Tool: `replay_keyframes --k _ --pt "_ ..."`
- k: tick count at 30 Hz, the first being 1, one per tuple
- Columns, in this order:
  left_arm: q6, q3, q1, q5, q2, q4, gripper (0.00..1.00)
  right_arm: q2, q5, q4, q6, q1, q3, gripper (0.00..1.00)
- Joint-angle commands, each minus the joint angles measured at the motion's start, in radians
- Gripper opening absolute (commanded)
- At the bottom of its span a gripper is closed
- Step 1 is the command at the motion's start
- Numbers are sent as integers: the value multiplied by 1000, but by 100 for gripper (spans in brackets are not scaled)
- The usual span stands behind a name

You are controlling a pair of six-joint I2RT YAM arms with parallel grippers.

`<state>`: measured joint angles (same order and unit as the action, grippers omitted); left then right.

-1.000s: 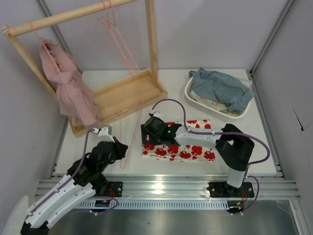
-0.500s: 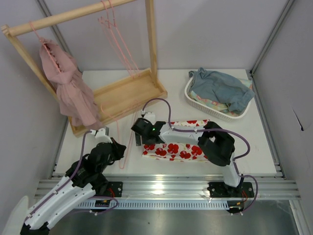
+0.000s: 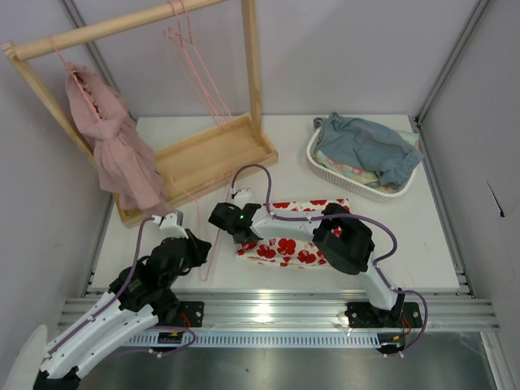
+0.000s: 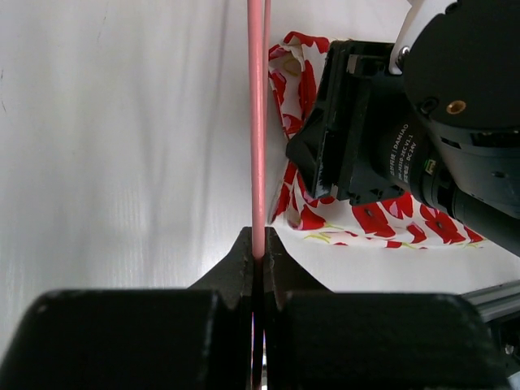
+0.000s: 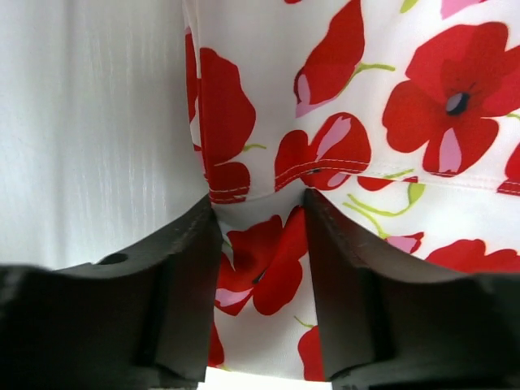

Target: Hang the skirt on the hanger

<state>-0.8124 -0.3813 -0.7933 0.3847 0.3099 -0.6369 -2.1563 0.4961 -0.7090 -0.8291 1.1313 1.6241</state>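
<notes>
The skirt [image 3: 302,242], white with big red flowers, lies flat on the table in front of the right arm. My right gripper [image 3: 236,231] is down on its left edge. In the right wrist view the jaws [image 5: 260,213] stand partly apart, with the skirt [image 5: 366,97] hem and a fold of cloth between the fingers. The thin pink hanger [image 3: 208,248] is held above the table left of the skirt. My left gripper [image 3: 193,244] is shut on its wire. In the left wrist view the hanger [image 4: 257,122] runs straight up from the shut gripper [image 4: 257,253], beside the skirt [image 4: 375,219].
A light wooden rack [image 3: 203,158] stands at the back left, with a dusty-pink garment [image 3: 114,154] and more pink hangers [image 3: 191,49] on its rod. A white basket [image 3: 357,185] holding blue-grey cloth [image 3: 374,146] sits at the back right.
The right gripper has slid left along the skirt to its left edge, and its jaws have narrowed around the cloth. The left gripper has kept its hold on the hanger, hardly moving.
</notes>
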Motion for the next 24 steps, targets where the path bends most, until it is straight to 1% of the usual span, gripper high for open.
replay_keyframes --k 1,3,6,7,9,10,11,12,13,14,16,19,20,23,24 --pt "-2 -21 -17 40 11 45 0 -74 35 -64 -15 1 17 45" --pt "-2 -19 -24 48 11 43 0 -83 39 -82 -18 -4 16 39" --pt "16 -16 -44 63 23 54 0 -68 41 -99 -36 -13 -21 33" --pt "21 -16 -55 69 35 59 0 -53 32 -74 -39 -16 -41 32" --pt "30 -13 -66 74 55 66 0 21 12 -25 -44 -22 -139 31" --pt "33 -2 -75 77 75 80 0 51 -23 41 -45 -31 -176 32" --pt "38 4 -76 75 83 88 0 109 -40 74 -54 -37 -249 31" --pt "41 8 -78 75 90 97 0 140 -60 107 -59 -42 -286 30" --pt "47 34 -80 74 92 130 0 168 -82 173 -64 -54 -321 29" --pt "56 47 -81 69 90 150 0 218 -111 202 -83 -60 -389 26" --pt "64 76 -80 71 80 180 0 263 -132 282 -94 -70 -447 25" --pt "96 116 -83 39 46 270 0 322 -145 330 -105 -85 -518 23" --pt "105 125 -84 28 43 329 0 335 -149 342 -107 -90 -532 22" --pt "91 171 -99 16 69 448 0 383 -174 399 -113 -103 -578 22" --pt "84 183 -104 19 104 477 0 394 -180 411 -110 -108 -586 22"
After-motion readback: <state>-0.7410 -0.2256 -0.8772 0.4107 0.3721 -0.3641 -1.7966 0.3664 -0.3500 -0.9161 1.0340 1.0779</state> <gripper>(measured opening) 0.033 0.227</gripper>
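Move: The skirt's left edge already lies between the right gripper's half-closed fingers, about 1 cm below the hand point and level with it. From this hand the skirt's middle is some 14 cm to the right and about 1 cm ahead, and the rack tray is roughly 22 cm ahead and 12 cm left. From the left gripper, which already holds the hanger, the skirt's left edge is about 7 cm ahead, 8 cm right and 9 cm below. Close the right fingers on the skirt's left edge to pinch it, then drag it about 6 cm to the right at table height, easing slightly back and rolling the hand some 15 degrees, left side up. Keep the left gripper shut on the hanger while lowering it about 3 cm and bringing it about 2.5 cm right. ##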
